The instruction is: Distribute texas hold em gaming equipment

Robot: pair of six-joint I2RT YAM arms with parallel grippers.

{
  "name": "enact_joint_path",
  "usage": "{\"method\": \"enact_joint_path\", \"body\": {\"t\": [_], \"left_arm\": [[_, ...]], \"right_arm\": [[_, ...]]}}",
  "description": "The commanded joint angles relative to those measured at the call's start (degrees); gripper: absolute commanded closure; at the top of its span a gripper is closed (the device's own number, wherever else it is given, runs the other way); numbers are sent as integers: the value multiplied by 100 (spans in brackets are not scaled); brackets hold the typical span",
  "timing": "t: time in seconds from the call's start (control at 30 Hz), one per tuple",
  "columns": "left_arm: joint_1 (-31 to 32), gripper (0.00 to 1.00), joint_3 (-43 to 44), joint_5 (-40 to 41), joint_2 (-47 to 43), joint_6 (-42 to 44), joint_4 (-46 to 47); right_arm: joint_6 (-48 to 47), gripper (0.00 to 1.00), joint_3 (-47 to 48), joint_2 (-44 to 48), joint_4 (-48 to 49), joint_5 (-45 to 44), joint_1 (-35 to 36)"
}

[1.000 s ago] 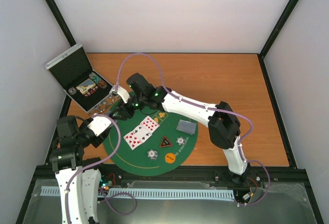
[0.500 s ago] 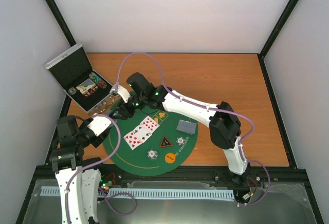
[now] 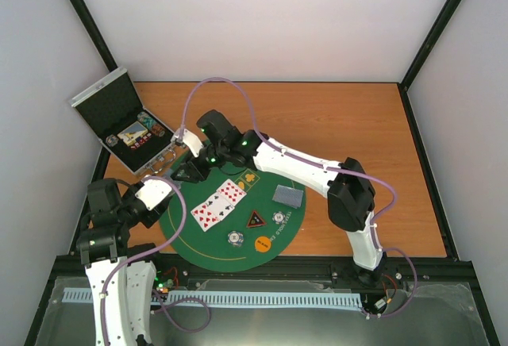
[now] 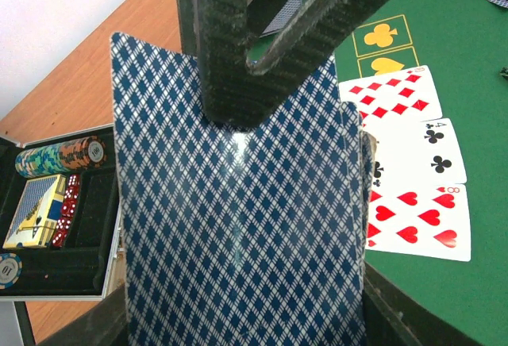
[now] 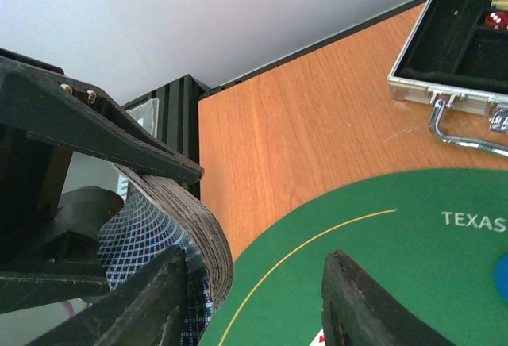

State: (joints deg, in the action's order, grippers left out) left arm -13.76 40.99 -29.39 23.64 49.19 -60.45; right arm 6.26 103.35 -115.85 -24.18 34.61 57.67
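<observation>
My left gripper [image 3: 170, 190] is shut on a deck of blue-backed playing cards [image 4: 238, 227], which fills the left wrist view and bends in the right wrist view [image 5: 178, 231]. My right gripper [image 3: 191, 173] stands open at the deck's top edge, one finger [image 5: 147, 298] against the top card and the other finger [image 5: 373, 306] apart over the mat. Three cards [image 3: 217, 203] lie face up on the green mat [image 3: 198, 239]. A small face-down pile [image 3: 287, 195], a black triangle marker [image 3: 255, 220], two white-patterned chips [image 3: 279, 217] [image 3: 235, 238] and an orange disc [image 3: 263, 244] also lie there.
The open silver case [image 3: 127, 128] sits at the table's far left corner with a chip stack [image 4: 63, 155], red dice and a card box inside. Its handle [image 5: 464, 128] points toward the mat. Orange tabletop [image 3: 341, 124] extends behind and right of the mat.
The right arm has shifted slightly at the deck's top edge. The left gripper and the deck have stayed put, and the items on the mat have not moved.
</observation>
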Motion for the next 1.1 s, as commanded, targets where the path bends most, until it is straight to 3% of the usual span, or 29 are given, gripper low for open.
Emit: {"method": "enact_joint_path", "body": {"t": [0.0, 0.63, 1.07], "left_arm": [[7, 49, 81, -112, 33, 103, 112], [3, 49, 75, -111, 37, 108, 112], [5, 49, 73, -121, 49, 111, 111]], "right_arm": [[-70, 54, 133, 305, -37, -126, 7], [-7, 89, 181, 362, -157, 174, -1], [-112, 97, 184, 471, -287, 139, -45]]}}
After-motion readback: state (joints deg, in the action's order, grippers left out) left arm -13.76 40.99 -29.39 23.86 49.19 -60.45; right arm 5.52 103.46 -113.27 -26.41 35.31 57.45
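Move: The deck of cards is clamped by its sides in my left hand, its middle about 2 cm ahead of that hand point and 2 cm to the right. From my right hand the deck's middle lies roughly 3 cm back, 3 cm left and 2 cm below, its free edge close to my fingertips. Some 20 cm below my right hand are the face-up cards, about 7 cm right and 3 cm back, and the blue disc, about 9 cm straight ahead. My right hand closes its fingers from half open to almost shut right at the free outer edge of the deck. As they close it climbs about 2 cm and eases nearly 1 cm to the right, with a slight draw back and hardly any turn of the wrist. My left hand stays still and keeps its grip on the deck. ##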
